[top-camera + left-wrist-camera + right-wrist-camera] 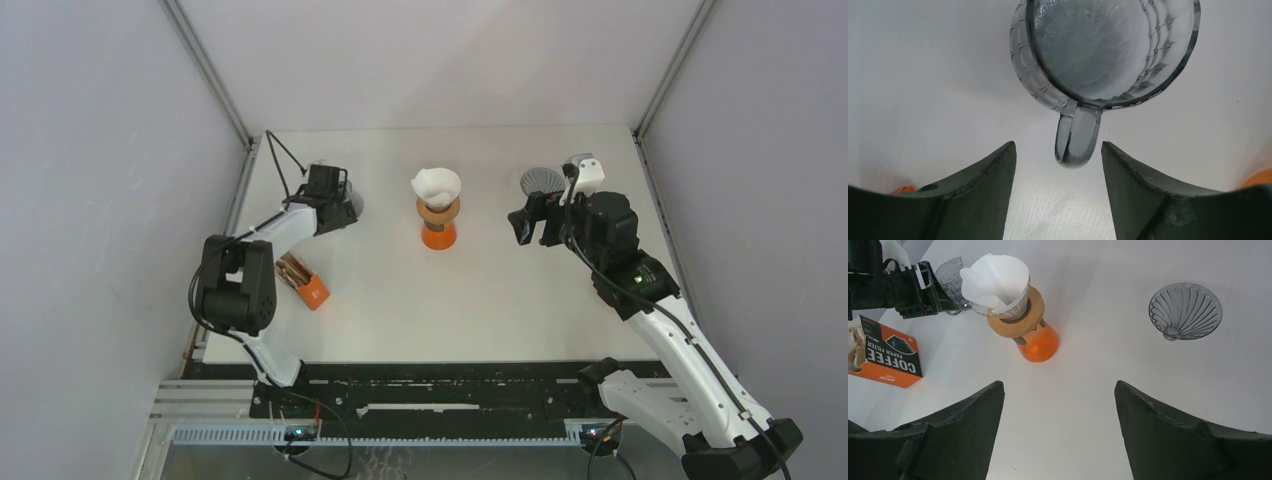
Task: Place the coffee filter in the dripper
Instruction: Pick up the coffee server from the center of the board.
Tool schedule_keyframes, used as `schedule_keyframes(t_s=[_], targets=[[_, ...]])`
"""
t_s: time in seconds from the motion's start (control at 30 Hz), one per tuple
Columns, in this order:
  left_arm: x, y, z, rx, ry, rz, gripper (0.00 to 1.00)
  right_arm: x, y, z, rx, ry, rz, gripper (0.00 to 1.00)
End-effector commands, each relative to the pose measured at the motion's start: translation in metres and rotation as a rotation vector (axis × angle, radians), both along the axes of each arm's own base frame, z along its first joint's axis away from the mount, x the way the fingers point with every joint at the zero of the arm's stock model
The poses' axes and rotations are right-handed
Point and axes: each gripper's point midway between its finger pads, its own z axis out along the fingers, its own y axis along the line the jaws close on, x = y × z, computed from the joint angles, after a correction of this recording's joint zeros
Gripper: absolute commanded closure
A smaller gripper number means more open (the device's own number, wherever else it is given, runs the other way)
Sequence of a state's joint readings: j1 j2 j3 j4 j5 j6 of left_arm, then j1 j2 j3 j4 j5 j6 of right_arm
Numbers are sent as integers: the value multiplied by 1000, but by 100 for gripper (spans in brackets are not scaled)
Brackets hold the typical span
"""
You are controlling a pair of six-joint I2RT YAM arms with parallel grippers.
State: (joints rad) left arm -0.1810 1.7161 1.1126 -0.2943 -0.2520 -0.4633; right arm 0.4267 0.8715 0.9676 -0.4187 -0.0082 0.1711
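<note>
A white paper coffee filter [437, 184] [995, 279] sits crumpled in the glass dripper with a wooden collar [1019, 320], on top of an orange carafe [438, 236] [1038, 346] at the table's middle. My left gripper [337, 208] [1058, 147] is open at the back left, just in front of a ribbed glass cup [1108, 50]. The cup's handle [1078, 136] points between the fingertips and touches neither. My right gripper [530, 222] [1058, 385] hangs open and holds nothing, to the right of the carafe.
A second ribbed glass cone [541, 181] [1185, 310] lies at the back right. An orange box of coffee paper filters [305, 285] [890, 357] lies near the left edge, beside the left arm. Grey walls close in the table on both sides.
</note>
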Motion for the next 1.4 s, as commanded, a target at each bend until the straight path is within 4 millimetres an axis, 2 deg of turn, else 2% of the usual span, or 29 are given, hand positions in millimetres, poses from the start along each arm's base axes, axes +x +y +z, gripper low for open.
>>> schedule_keyframes(t_s=[0.0, 0.23, 0.4, 0.53, 0.7, 0.83, 1.13, 1.3, 1.37], targets=[[34, -7, 28, -16, -92, -35, 35, 2, -3, 15, 33, -50, -22, 11], [38, -9, 21, 19, -45, -95, 56, 3, -2, 12, 27, -44, -19, 11], [31, -19, 19, -10, -27, -143, 70, 3, -2, 11, 31, -41, -18, 11], [22, -26, 25, -22, -32, -167, 84, 1, 0, 12, 41, -38, -8, 11], [5, -36, 38, -34, -55, -198, 94, -6, 1, 12, 54, -29, 8, 11], [-18, -47, 45, -48, -70, -220, 96, -14, -1, 7, 55, -12, 14, 11], [-81, -92, 57, -126, -126, -336, 97, -41, -8, 1, 93, -1, 23, 11], [-120, -104, 55, -174, -139, -383, 98, -53, -13, 0, 110, -10, 14, 11], [-138, -118, 53, -189, -131, -440, 98, -56, -14, -1, 119, -13, 12, 11]])
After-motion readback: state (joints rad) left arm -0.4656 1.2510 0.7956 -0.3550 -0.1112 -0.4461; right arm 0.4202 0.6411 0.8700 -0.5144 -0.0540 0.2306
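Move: The coffee server, the clear grey glass one, has its middle about 9 cm ahead of my left hand, 1 cm to the right and level with it; its handle is just 3 cm ahead and 1 cm right. The dripper on its orange stand is some 27 cm to my left hand's right and 2 cm ahead; the filter box is 13 cm back, 9 cm left. From my right hand the server is about 22 cm ahead, 50 cm left, 21 cm below. I ease my left hand a couple of centimetres forward so its fingers straddle the coffee server's handle, and close them to pinch it. Then I draw it back about 14 cm and 8 cm to the right, lifting some 3 cm and turning roughly 20 degrees clockwise. My empty right hand backs off about 5 cm, fingers open. ##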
